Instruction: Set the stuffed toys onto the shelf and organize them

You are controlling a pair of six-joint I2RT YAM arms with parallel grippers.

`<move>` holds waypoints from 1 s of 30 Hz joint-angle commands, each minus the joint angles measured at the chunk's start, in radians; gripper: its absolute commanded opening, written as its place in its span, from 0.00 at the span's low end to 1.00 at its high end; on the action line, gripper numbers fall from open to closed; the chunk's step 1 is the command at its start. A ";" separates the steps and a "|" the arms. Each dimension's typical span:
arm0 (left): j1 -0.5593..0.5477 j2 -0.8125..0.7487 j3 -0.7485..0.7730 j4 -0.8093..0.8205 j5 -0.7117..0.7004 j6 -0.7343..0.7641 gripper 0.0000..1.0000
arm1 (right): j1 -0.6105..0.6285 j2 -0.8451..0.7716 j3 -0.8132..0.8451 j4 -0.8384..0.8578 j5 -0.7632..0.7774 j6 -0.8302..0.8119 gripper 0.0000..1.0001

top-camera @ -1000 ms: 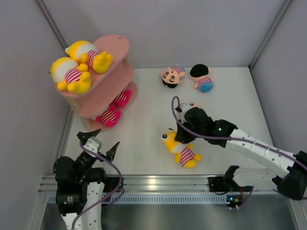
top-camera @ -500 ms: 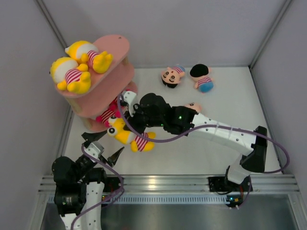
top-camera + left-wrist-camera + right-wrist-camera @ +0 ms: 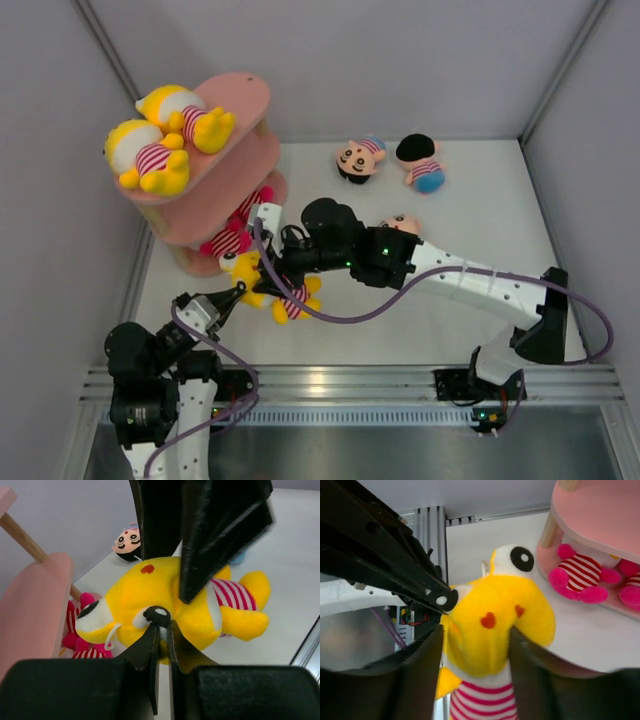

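A yellow stuffed toy [image 3: 268, 285] [image 3: 165, 590] [image 3: 495, 625] in a red-and-white striped shirt hangs just in front of the pink shelf [image 3: 240, 95] [image 3: 30, 595] [image 3: 600, 515]. My right gripper [image 3: 274, 272] [image 3: 476, 635] is opening at its neck, a finger on each side. My left gripper [image 3: 233, 296] [image 3: 164, 630] is shut on the edge of its head beside a black eye. Two yellow toys [image 3: 150, 155] lie on the top tier. Magenta toys [image 3: 228, 243] [image 3: 575, 577] lie on the bottom tier.
Two pink-faced toys [image 3: 358, 158] [image 3: 420, 162] lie at the back of the table; a third [image 3: 402, 224] peeks from behind the right arm. Grey walls close in the left, right and back. An aluminium rail [image 3: 330, 385] runs along the near edge.
The right arm carried the yellow toy from mid-table to the shelf's front, then slightly nearer. The left gripper rose and shut on the toy's head.
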 commanded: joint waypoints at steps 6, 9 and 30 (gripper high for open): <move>-0.001 0.024 0.010 0.203 -0.214 -0.196 0.06 | -0.112 -0.296 -0.396 0.300 0.026 0.333 0.80; -0.003 0.019 -0.001 0.279 -0.196 -0.297 0.06 | -0.273 -0.422 -0.654 0.571 -0.165 0.520 0.81; -0.001 0.110 0.070 0.621 -0.193 -0.684 0.06 | -0.129 -0.418 -0.672 0.712 -0.137 0.133 0.81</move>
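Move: The yellow toy is shared: its middle hangs some 6 cm right of the left hand and 2 cm below, with an eye in those fingers, and about 2 cm right, 1 cm back and 3 cm below the right hand at its head. From the left hand, the nearer pink toy is some 18 cm ahead, 7 left, 18 below, and the nearer top-shelf toy 21 ahead, 5 left, 15 above. From the right hand, the boy doll lies 16 cm ahead, 21 right, 23 below. The yellow toy, still pinched by its eye in the left fingers, is lifted about 11 cm as that wrist rolls and tips its fingers up some 25 degrees. The right fingers open wide and let go of its head; that hand backs off about 12 cm to the right, also forward and down, then comes back, up and partly left towards the toy's legs, fingertips tilting up. ##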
